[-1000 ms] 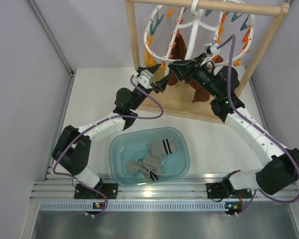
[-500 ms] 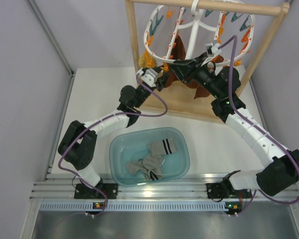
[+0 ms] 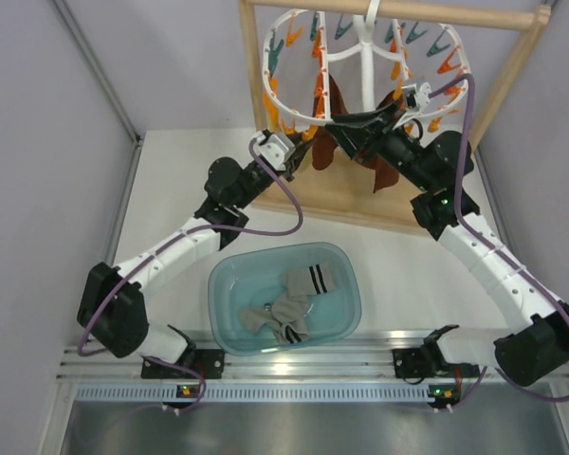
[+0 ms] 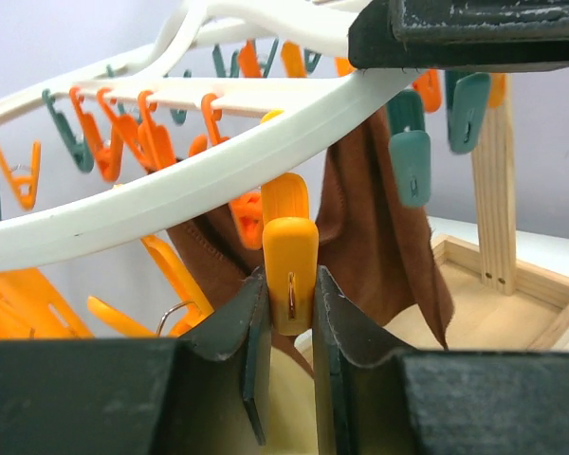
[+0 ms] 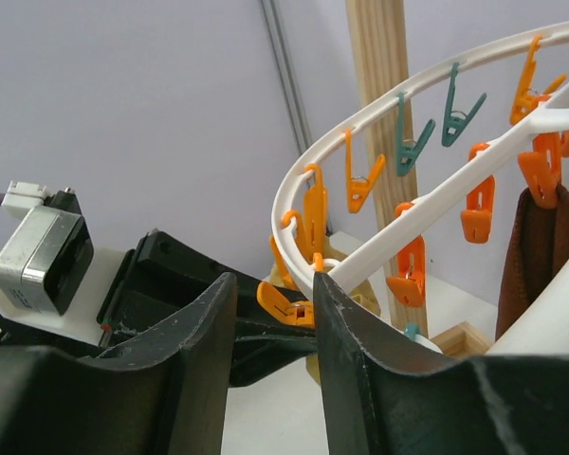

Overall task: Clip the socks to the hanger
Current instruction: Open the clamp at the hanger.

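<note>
The white hanger hangs from the wooden rack with orange and teal clips. My left gripper is at its near-left rim. In the left wrist view it is shut on an orange clip under the ring. Pale mustard-yellow fabric shows low between the fingers. My right gripper is open at the rim. In the right wrist view the ring touches its right finger and an orange clip lies between the fingers. Grey striped-cuff socks lie in the basin.
A teal plastic basin stands on the table between the arm bases. Dark brown socks hang from the hanger. The wooden rack has posts and a base tray behind the basin. Grey walls close in on both sides.
The hanger has shifted and turned to the left. The left arm has stretched up and left, and its gripper now holds a clip. The right gripper rose.
</note>
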Motion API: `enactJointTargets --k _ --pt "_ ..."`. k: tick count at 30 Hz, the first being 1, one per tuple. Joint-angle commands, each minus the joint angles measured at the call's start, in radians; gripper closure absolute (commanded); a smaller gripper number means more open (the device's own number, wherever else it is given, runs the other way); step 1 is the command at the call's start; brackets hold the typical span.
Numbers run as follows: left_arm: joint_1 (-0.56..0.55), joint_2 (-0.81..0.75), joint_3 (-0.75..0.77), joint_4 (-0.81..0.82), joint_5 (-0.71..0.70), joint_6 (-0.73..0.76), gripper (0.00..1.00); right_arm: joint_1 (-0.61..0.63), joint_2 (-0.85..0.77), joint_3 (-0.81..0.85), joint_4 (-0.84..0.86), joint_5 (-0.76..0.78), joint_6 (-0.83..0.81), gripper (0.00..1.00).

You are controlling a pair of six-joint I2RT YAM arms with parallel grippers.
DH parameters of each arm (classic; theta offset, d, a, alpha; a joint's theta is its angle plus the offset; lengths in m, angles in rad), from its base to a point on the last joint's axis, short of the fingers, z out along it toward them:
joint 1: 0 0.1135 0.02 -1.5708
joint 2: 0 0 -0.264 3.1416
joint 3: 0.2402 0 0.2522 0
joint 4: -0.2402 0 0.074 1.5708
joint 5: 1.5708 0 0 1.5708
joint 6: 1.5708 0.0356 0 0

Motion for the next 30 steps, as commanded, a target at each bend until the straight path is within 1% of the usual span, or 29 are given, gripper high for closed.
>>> enactJointTargets --k 1,3,7,12,14,18,22,25,30 --pt "-0.004 -0.077 0.046 -0.145 0.088 0.047 1.00 -0.003 -0.056 0.008 -0.006 -0.039 -0.004 0.62" --pt "-0.004 -0.092 0.061 -0.194 0.117 0.070 1.00 -0.001 -0.072 -0.008 -0.005 -0.068 0.013 0.61" --pt "-0.004 -0.103 0.101 -0.283 0.146 0.068 1.00 0.009 -0.084 -0.038 0.011 -0.106 0.059 0.54" --pt "-0.005 -0.109 0.142 -0.376 0.162 0.060 1.00 0.034 -0.052 -0.048 0.043 -0.143 0.135 0.41" --pt "-0.004 -0.112 0.155 -0.407 0.184 0.062 1.00 0.039 -0.041 -0.048 0.037 -0.129 0.141 0.38" --pt "-0.005 -0.123 0.167 -0.446 0.203 0.047 1.00 0.052 -0.020 -0.066 0.031 -0.029 0.112 0.35" --pt "-0.004 -0.129 0.166 -0.467 0.212 0.042 1.00 0.065 0.009 -0.081 0.073 0.032 0.111 0.31" --pt "-0.004 -0.132 0.169 -0.479 0.217 0.044 1.00 0.079 0.031 -0.078 0.100 0.055 0.105 0.29" --pt "-0.004 -0.132 0.173 -0.487 0.229 0.040 1.00 0.103 0.060 -0.063 0.121 0.090 0.097 0.30"
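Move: The orange clamp on the hanger's near rim is already pinched in the left fingers, so it lies right at the left hand; from the right hand it is about 5 cm left, 2 cm ahead and 4 cm lower. From that clamp, the nearest yellow clamp stands some 4 cm left and 2 cm farther out. An orange spoke clip sits roughly 5 cm farther out and 2 cm to the right of it, at much the same height. The right hand swings round to the clamp: it first backs off about 3.5 cm with a slight rise, then goes left, down and forward again, ending some 4 cm lower and 3.5 cm farther left with its fingers spread much wider on either side of the clamp and the left fingertips. Meanwhile the left hand keeps its pinch on the clamp, drawing it about 2.5 cm back and 1 cm up, mostly early on, and tilting by some 10 degrees before it all but holds still. ##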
